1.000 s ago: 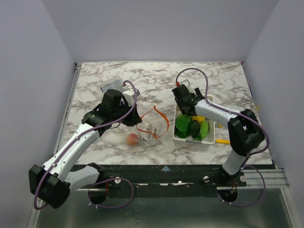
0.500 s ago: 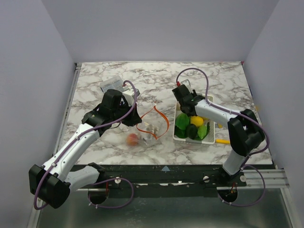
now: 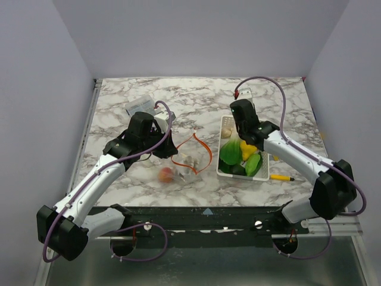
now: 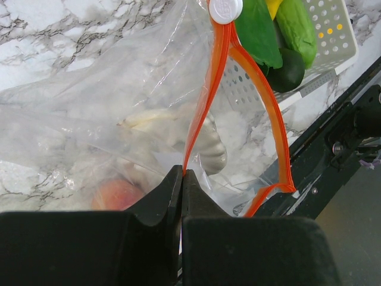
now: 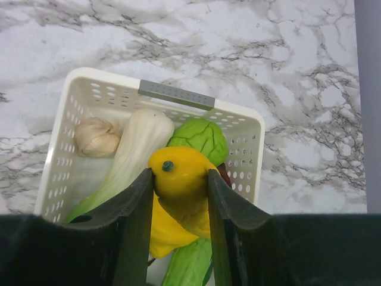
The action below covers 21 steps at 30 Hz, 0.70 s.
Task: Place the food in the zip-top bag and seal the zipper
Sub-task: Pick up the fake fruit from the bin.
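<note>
The clear zip-top bag (image 3: 189, 159) lies mid-table with its mouth held up. Its orange-red zipper (image 4: 221, 65) forms an open loop with a white slider (image 4: 225, 9) at the far end. My left gripper (image 4: 181, 174) is shut on the near end of the zipper strip. Inside the bag are a white mushroom (image 4: 205, 149) and a red-orange fruit (image 4: 116, 193). My right gripper (image 5: 178, 174) is over the white basket (image 5: 253, 128), shut on a yellow lemon-like food (image 5: 181, 179). Under it in the basket lie a garlic-like bulb (image 5: 95, 137), a white-stemmed vegetable (image 5: 140, 143) and green leafy food (image 5: 199, 137).
A thin yellow pen-like stick (image 3: 281, 177) lies right of the basket (image 3: 225, 123), near the table's front edge. A flat grey-clear packet (image 3: 138, 105) sits at the back left, beyond my left arm. The dark front rail (image 4: 351, 119) runs just past the bag's mouth.
My right gripper has closed on the yellow food in the basket, and the right arm's elbow has swung out to the right. The left arm and bag have stayed put.
</note>
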### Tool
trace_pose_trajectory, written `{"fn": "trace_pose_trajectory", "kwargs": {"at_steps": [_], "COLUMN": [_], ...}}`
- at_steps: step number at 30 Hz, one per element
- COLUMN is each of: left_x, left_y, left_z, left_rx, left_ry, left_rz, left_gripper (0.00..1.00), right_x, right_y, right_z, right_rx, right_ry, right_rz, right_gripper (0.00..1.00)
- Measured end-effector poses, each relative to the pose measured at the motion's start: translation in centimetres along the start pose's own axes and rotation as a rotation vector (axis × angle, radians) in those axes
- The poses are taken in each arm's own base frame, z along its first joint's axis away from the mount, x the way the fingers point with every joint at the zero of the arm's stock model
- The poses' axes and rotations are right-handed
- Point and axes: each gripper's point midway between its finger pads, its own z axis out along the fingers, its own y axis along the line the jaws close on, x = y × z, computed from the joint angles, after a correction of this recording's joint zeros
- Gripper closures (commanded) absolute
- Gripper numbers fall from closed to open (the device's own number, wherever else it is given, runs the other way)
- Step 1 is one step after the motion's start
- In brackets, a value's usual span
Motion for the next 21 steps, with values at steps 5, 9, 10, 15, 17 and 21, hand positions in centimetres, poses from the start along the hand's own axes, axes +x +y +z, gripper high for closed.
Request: {"fn": "trace_pose_trajectory", "kwargs": {"at_steps": [5, 9, 10, 15, 17, 21], "left_x": [0.0, 0.0, 0.0, 0.0, 0.0, 0.0], "left_y": [0.0, 0.0, 0.0, 0.0, 0.0, 0.0], "left_z": [0.0, 0.0, 0.0, 0.0, 0.0, 0.0], "left_rx": [0.0, 0.0, 0.0, 0.0, 0.0, 0.0], "left_ry": [0.0, 0.0, 0.0, 0.0, 0.0, 0.0], "left_rz": [0.0, 0.0, 0.0, 0.0, 0.0, 0.0], "left_gripper": [1.0, 1.0, 1.0, 1.0, 1.0, 1.0], "right_x": [-1.0, -1.0, -1.1, -2.6, -3.4, -4.3], "right_y": [-0.5, -0.3, -0.3, -0.3, -0.2, 0.2], "right_z": [-1.2, -1.9, -2.2, -4.5, -5.4, -7.1], "right_rx": [-0.02, -0.054, -0.066, -0.154, -0.189, -0.274], "right_ry": [-0.052, -0.072, -0.08, -0.156, -0.184, -0.22], "right_rz": [0.07, 0.126, 0.143, 0.253, 0.293, 0.349], "right_gripper": [0.94, 0.99, 0.99, 1.0, 0.99, 1.0]}}
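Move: The zip-top bag's open mouth, where the fruit held by the right hand is bound, lies about 19 cm left, 14 cm back and some 5 cm below that hand. The white bin's middle is roughly 10 cm back, 3 cm right and 12 cm below it; in the bin, a second yellow fruit is about 10 cm back and 4 cm right, the garlic 4 cm back and 4 cm left, both around 11 cm down. From the left hand the mouth is 9 cm right, level fore and aft, 4 cm below. The yellow fruit, already clear of the bin and still clamped in the right fingers, is carried up about 7 cm, drawing back and to the left above the bin towards the bag's side, the sideways part coming mostly late. Meanwhile the right wrist rolls its left side up some 25 degrees and tips the fingers up a little. The left hand stays in place, still pinching the bag's orange zipper edge. ##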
